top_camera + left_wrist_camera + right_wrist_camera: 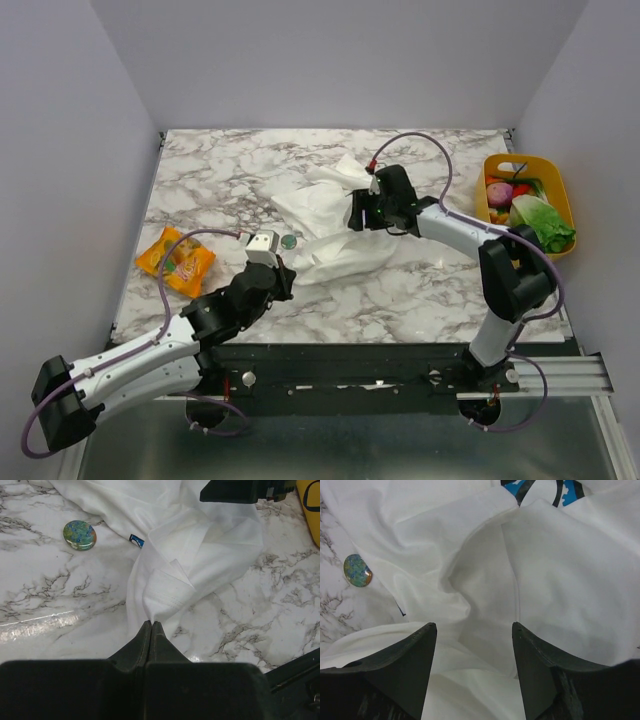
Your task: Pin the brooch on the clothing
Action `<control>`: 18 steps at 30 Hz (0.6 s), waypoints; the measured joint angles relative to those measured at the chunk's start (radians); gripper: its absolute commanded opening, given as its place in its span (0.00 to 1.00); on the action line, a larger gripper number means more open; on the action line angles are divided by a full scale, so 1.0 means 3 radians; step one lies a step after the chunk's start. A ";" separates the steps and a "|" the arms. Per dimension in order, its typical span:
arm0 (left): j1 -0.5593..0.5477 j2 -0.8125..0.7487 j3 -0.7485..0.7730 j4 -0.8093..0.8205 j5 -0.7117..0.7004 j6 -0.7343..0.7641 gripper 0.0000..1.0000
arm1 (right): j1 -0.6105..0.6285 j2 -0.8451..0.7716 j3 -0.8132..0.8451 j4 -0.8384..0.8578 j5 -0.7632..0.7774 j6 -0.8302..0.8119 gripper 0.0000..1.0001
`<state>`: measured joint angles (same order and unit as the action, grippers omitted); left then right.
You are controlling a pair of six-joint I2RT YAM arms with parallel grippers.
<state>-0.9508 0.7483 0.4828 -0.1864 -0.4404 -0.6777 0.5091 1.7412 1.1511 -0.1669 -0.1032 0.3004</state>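
Note:
The clothing (335,205), a white T-shirt, lies crumpled mid-table. The brooch (289,241), a small round green disc, rests on the marble just left of it. It also shows in both wrist views as the brooch (79,534) and the brooch (357,570). My left gripper (151,623) is shut, pinching a tapered corner of the shirt (195,550) at the near side. My right gripper (472,626) hovers open over folds of the shirt (555,580), with cloth between its fingers. A piece of the blue print (540,487) peeks out at the top of the right wrist view.
An orange snack packet (176,260) lies at the left of the table. A yellow basket (563,190) of vegetables stands at the right edge. Grey walls close in the table on three sides.

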 measured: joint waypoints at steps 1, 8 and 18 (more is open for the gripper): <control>-0.0015 -0.0010 -0.0005 -0.0031 -0.0001 -0.0020 0.00 | 0.0001 0.0062 0.0046 -0.0027 -0.0038 0.0014 0.66; -0.0072 -0.0062 -0.0029 -0.0136 -0.0010 -0.0103 0.00 | 0.0008 0.0378 0.0235 -0.0257 -0.0136 0.0081 0.62; -0.0089 -0.0061 -0.0023 -0.0108 -0.0084 -0.0053 0.00 | 0.0009 0.0678 0.0432 -0.0496 -0.0253 0.0103 0.01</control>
<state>-0.9775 0.7300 0.4759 -0.2188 -0.4656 -0.6937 0.5117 1.9446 1.2808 -0.3157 -0.1791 0.3313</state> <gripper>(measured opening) 0.009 0.013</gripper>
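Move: The fold of the white clothing that the right hand goes for lies about 6 cm below its fingertips, some 1 cm back and 1 cm left. The brooch lies on the table about 16 cm to the right hand's left and 3 cm back, and the small blue tag on the clothing's edge about 10 cm left and 4 cm back. From the left hand, that fold is roughly 15 cm ahead, 13 cm to the right and 12 cm lower. The right hand sinks about 6 cm onto the clothing, easing back and left by only a centimetre or so while its fingers tip some 15 degrees more steeply downward, and late in the descent the part-open fingers shut completely, pinching the fold of fabric between their tips. The left hand stays nearly in place with its fingers still shut on the near end of the clothing, so the fabric runs from one grip to the other. ##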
